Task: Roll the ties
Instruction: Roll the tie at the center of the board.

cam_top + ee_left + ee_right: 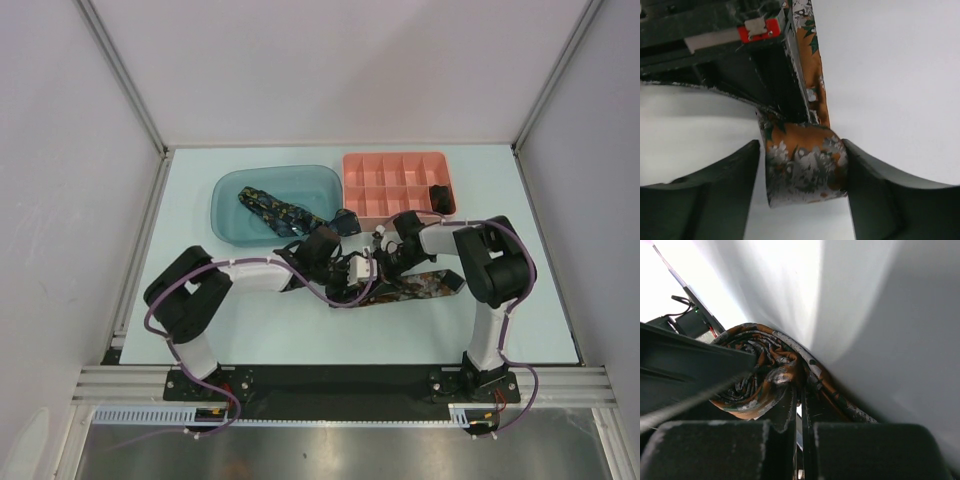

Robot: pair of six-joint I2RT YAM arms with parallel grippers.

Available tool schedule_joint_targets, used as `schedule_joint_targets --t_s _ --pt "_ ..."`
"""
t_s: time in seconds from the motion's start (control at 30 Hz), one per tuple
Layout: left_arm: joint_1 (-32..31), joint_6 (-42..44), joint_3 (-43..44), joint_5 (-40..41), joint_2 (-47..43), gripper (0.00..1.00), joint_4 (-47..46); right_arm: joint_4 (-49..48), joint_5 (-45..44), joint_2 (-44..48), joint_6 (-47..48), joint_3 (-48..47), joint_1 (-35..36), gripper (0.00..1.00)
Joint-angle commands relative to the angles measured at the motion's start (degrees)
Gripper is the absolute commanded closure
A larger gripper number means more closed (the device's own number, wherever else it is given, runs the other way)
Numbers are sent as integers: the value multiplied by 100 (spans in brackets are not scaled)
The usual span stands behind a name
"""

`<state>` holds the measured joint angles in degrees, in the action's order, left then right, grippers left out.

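The orange-brown flecked tie lies across the table, and its near end is wound into a roll. My left gripper straddles that roll: the right finger touches it and a thin gap shows beside the left finger, so it is open. My right gripper is shut, its tips pinching cloth at the edge of the roll. From the roll the tie's loose length trails away. In the top view the two grippers meet at the table's middle. The navy tie lies unrolled in the tub.
A teal tub stands at the back left. Beside it is a pink compartment tray with a small dark bundle in a right-hand cell. White walls and metal posts close in the table.
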<state>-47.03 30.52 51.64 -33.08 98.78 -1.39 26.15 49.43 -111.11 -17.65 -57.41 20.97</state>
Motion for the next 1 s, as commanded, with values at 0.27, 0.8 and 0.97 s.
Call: schedule_joint_targets --t_s 0.27,0.8,0.97 --pt "-114 1244 821 258 264 63 1956 -1366 -470 10 -783 414 337 99" --pt "-61 1246 1516 574 704 69 2917 -1164 5 1514 -836 854 117 56" --pt "-61 982 1516 619 748 67 2767 -1674 -100 1136 -1092 845 337 54"
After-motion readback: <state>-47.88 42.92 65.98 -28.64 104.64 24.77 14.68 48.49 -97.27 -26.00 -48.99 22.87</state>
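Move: The tie's roll sits between the left hand's open fingers, about 1 cm to the right of its hand point and 1 cm below it. The right hand is still shut on the tie beside the roll, whose middle is roughly 5 cm to its left and 1 cm back; the flat tail's middle lies some 9 cm to its right and level ahead. From the left hand, the pink divided box stands about 23 cm ahead and 10 cm right, the dark bundle 16 cm ahead and 2 cm left. Left fingers close on the roll from both sides and keep hold, the hand easing about 2 cm left and 1 cm down while its fingertips tip some 15 degrees steeper. The right hand keeps its pinch beside the roll for about 2 cm leftward, then opens nearly halfway, lets go of the tie and lifts some 4 cm, swinging briefly right and then left again above it. ##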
